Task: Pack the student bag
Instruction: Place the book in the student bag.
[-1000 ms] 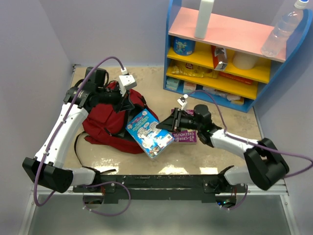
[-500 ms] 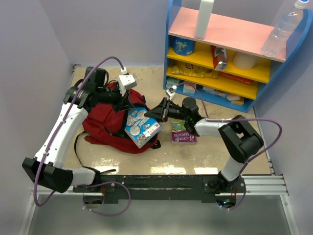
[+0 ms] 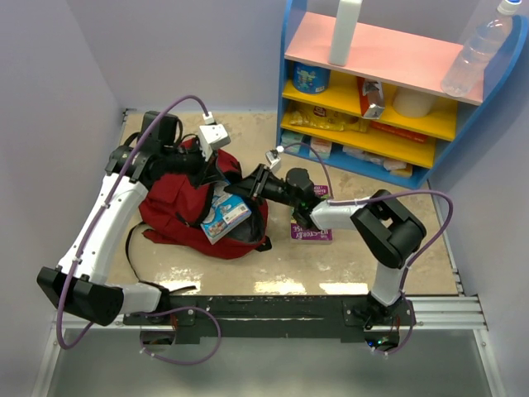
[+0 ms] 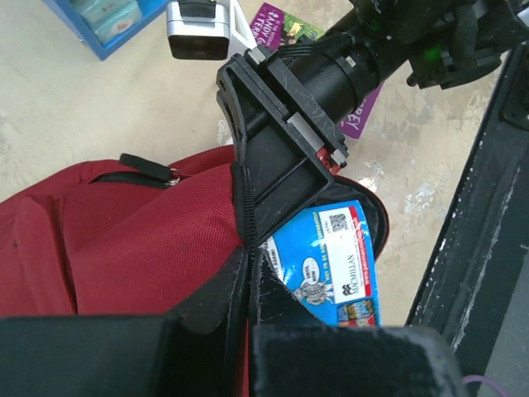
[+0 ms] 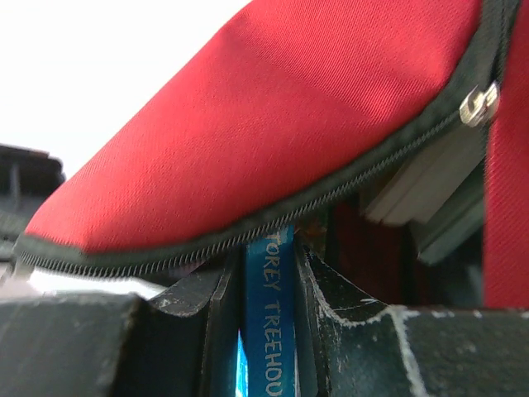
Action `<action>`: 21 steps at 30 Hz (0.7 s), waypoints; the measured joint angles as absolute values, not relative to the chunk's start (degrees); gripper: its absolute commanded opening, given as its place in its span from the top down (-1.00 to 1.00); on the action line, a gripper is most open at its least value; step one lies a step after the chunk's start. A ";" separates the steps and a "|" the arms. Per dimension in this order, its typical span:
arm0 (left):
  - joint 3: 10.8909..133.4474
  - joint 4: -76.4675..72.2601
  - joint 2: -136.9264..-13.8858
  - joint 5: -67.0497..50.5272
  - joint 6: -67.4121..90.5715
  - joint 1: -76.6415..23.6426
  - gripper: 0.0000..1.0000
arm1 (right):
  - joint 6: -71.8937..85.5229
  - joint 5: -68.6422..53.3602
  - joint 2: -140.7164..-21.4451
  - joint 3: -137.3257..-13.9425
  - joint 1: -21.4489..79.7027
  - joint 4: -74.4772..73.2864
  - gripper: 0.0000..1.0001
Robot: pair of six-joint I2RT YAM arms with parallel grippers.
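The dark red student bag [image 3: 175, 208] lies at the table's left with its opening facing right. My left gripper [image 3: 216, 172] is shut on the bag's zipper edge [image 4: 245, 217] and holds the top flap [image 5: 273, 124] up. My right gripper [image 3: 243, 189] is shut on a blue book [image 3: 223, 217], clamping its spine [image 5: 269, 331] between both fingers. The book sits partly inside the opening, under the raised flap, its back cover [image 4: 340, 266] showing in the left wrist view. The right gripper's black body [image 4: 281, 157] is just above the bag's mouth.
A purple book [image 3: 312, 232] lies flat on the table right of the bag. A blue and yellow shelf [image 3: 372, 124] with snacks and bottles stands at the back right. Purple walls close in left and right. A black rail [image 3: 273, 304] runs along the near edge.
My right gripper has carried the blue book leftward from above the table into the bag's opening. The left arm has held the flap still.
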State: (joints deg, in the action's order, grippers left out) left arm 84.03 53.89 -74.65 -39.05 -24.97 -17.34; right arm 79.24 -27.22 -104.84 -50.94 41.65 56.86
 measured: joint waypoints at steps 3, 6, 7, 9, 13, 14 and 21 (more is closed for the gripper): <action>84.49 53.69 -74.65 -38.57 -25.10 -17.30 1.00 | 77.97 -22.74 -104.84 -52.62 42.28 52.99 1.00; 84.79 53.71 -74.65 -38.54 -25.08 -17.30 1.00 | 77.47 -17.41 -104.84 -53.04 42.78 49.91 1.00; 84.88 53.78 -74.65 -38.57 -25.10 -17.30 1.00 | 77.43 -14.70 -104.84 -53.15 43.09 48.47 1.00; 84.88 54.00 -74.65 -38.65 -25.08 -17.30 1.00 | 77.34 -10.26 -104.84 -53.71 43.75 45.32 1.00; 84.93 54.52 -74.65 -38.81 -25.08 -17.32 1.00 | 77.36 -1.48 -104.84 -55.11 46.24 39.88 1.00; 84.95 54.61 -74.65 -38.81 -25.10 -17.32 1.00 | 77.32 1.56 -104.84 -56.18 47.42 37.21 1.00; 84.97 55.09 -74.65 -38.83 -25.10 -17.32 1.00 | 75.92 19.44 -104.84 -64.62 55.68 22.96 1.00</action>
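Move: The book is already in my right fingers, spine first, partly in the mouth of the student bag. The middle of that mouth is about 4 cm back, 2 cm left and 10 cm below my right hand. The rim pinched by my left hand is some 4 cm left, 2 cm ahead and 3 cm above. The purple book lies roughly 24 cm right, 4 cm back and 17 cm down. From my left hand the mouth is about 6 cm back, 2 cm right and 13 cm below. Keeping my grip on the spine, I work the book deeper into the bag under the raised rim: my right hand goes forward and down together, some 5 cm each way, then slides about 3 cm left. All along I swing it roughly 30 degrees clockwise and dip the fingertips. My left hand stays in place, still pinching the rim up. ##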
